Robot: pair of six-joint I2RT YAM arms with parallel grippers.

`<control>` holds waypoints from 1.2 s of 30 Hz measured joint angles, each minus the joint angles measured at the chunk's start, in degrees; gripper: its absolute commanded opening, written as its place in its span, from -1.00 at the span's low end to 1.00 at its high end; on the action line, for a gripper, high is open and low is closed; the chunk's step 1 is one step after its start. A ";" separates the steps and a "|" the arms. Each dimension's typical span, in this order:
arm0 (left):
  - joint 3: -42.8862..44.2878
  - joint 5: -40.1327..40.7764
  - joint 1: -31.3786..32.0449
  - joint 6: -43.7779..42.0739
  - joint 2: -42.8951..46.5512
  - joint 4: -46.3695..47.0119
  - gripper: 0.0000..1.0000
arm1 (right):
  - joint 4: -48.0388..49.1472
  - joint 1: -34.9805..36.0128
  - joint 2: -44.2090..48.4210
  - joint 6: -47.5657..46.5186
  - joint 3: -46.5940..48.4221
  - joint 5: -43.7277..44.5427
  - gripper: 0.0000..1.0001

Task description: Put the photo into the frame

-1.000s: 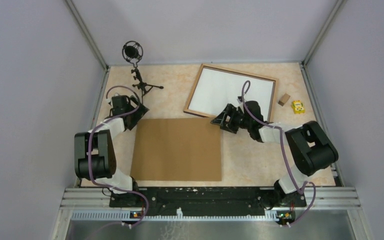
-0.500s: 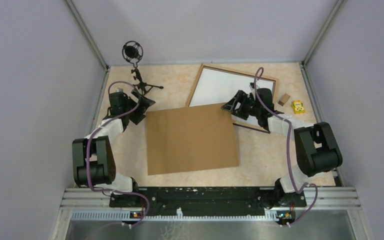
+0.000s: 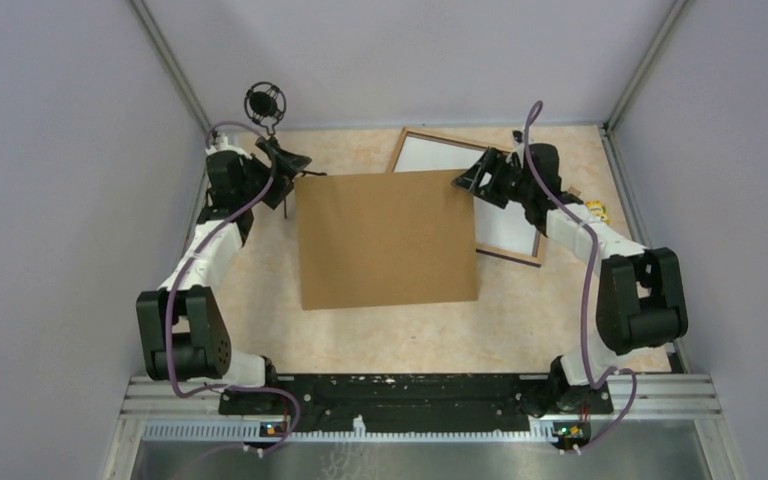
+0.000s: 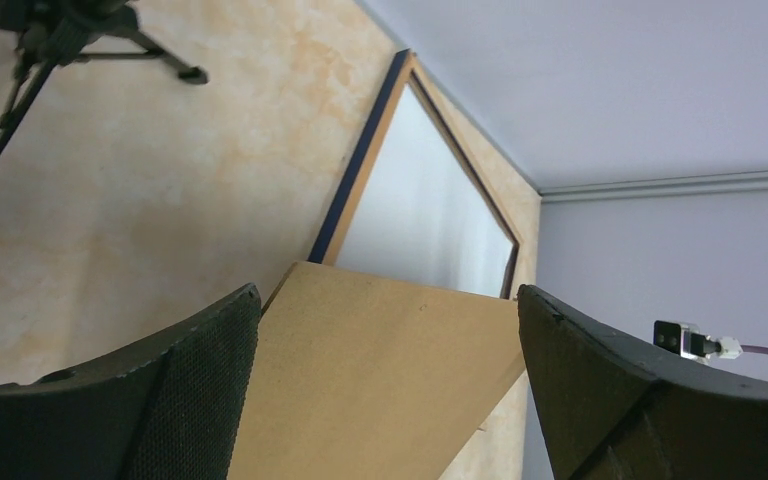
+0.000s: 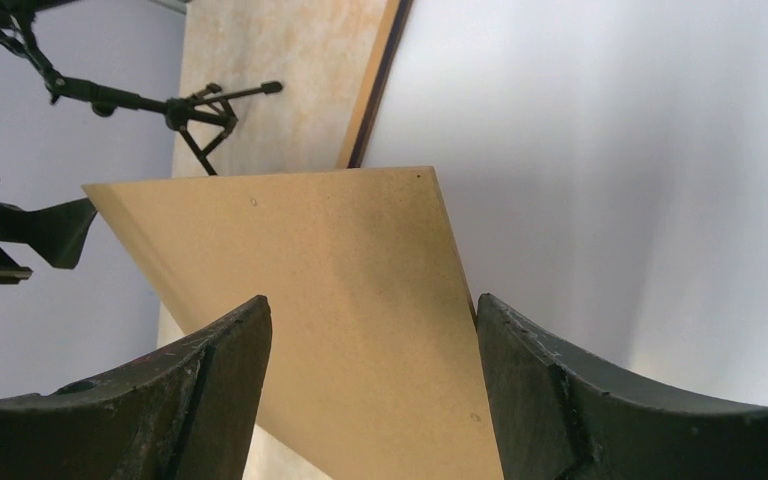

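Observation:
A plain brown backing board [image 3: 388,240] hangs tilted between my two arms, and its far right part overlaps the frame [image 3: 440,134]. The frame lies at the back right with a thin wooden rail, and a plain white surface [image 3: 507,215] fills it. The photo's printed side shows in no view. My left gripper [image 3: 282,178] stands open at the board's far left corner, with the board [image 4: 380,390] running between its fingers. My right gripper [image 3: 472,180] is open at the far right corner. There the board [image 5: 360,300] fills the gap and touches one finger [image 5: 520,350].
A black microphone on a small tripod [image 3: 266,106] stands at the back left, close to my left gripper. A small yellow object [image 3: 597,210] lies by the right wall behind my right arm. Grey walls close the table on three sides.
Both arms have stretched away from their bases, carrying the board from the table's middle to the back. It now covers the frame's left part.

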State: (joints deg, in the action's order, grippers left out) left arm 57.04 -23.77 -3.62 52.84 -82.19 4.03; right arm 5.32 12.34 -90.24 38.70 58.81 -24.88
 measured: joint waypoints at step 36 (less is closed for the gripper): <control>35.04 1.29 15.17 9.03 -13.44 12.57 0.96 | -18.73 -11.82 2.95 0.85 20.33 6.38 0.43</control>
State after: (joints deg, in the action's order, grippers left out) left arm 92.07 -22.48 11.55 61.87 -95.64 16.60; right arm -13.41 0.51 -87.29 39.55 79.13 -18.50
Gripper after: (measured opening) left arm 0.986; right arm 0.727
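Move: The brown backing board already hangs between my hands by its far corners, its middle about 13 cm back and 18 cm left of my right hand. The frame, photo back showing, has its middle some 5 cm ahead, 7 cm right and 15 cm below that hand; a wooden block lies about 34 cm right and 3 cm ahead. From my left hand the frame is roughly 41 cm right, 3 cm ahead and 19 cm down, and the black stand's base 8 cm ahead, 11 cm left. I keep both corners of the board and lift, my left hand much more: some 23 cm up, then swinging about 13 cm right and a little forward, its fingers tipping up around 30 degrees. My right hand climbs about 10 cm first, then mostly goes right by as much while turning clockwise, so the board is carried across over the frame. ##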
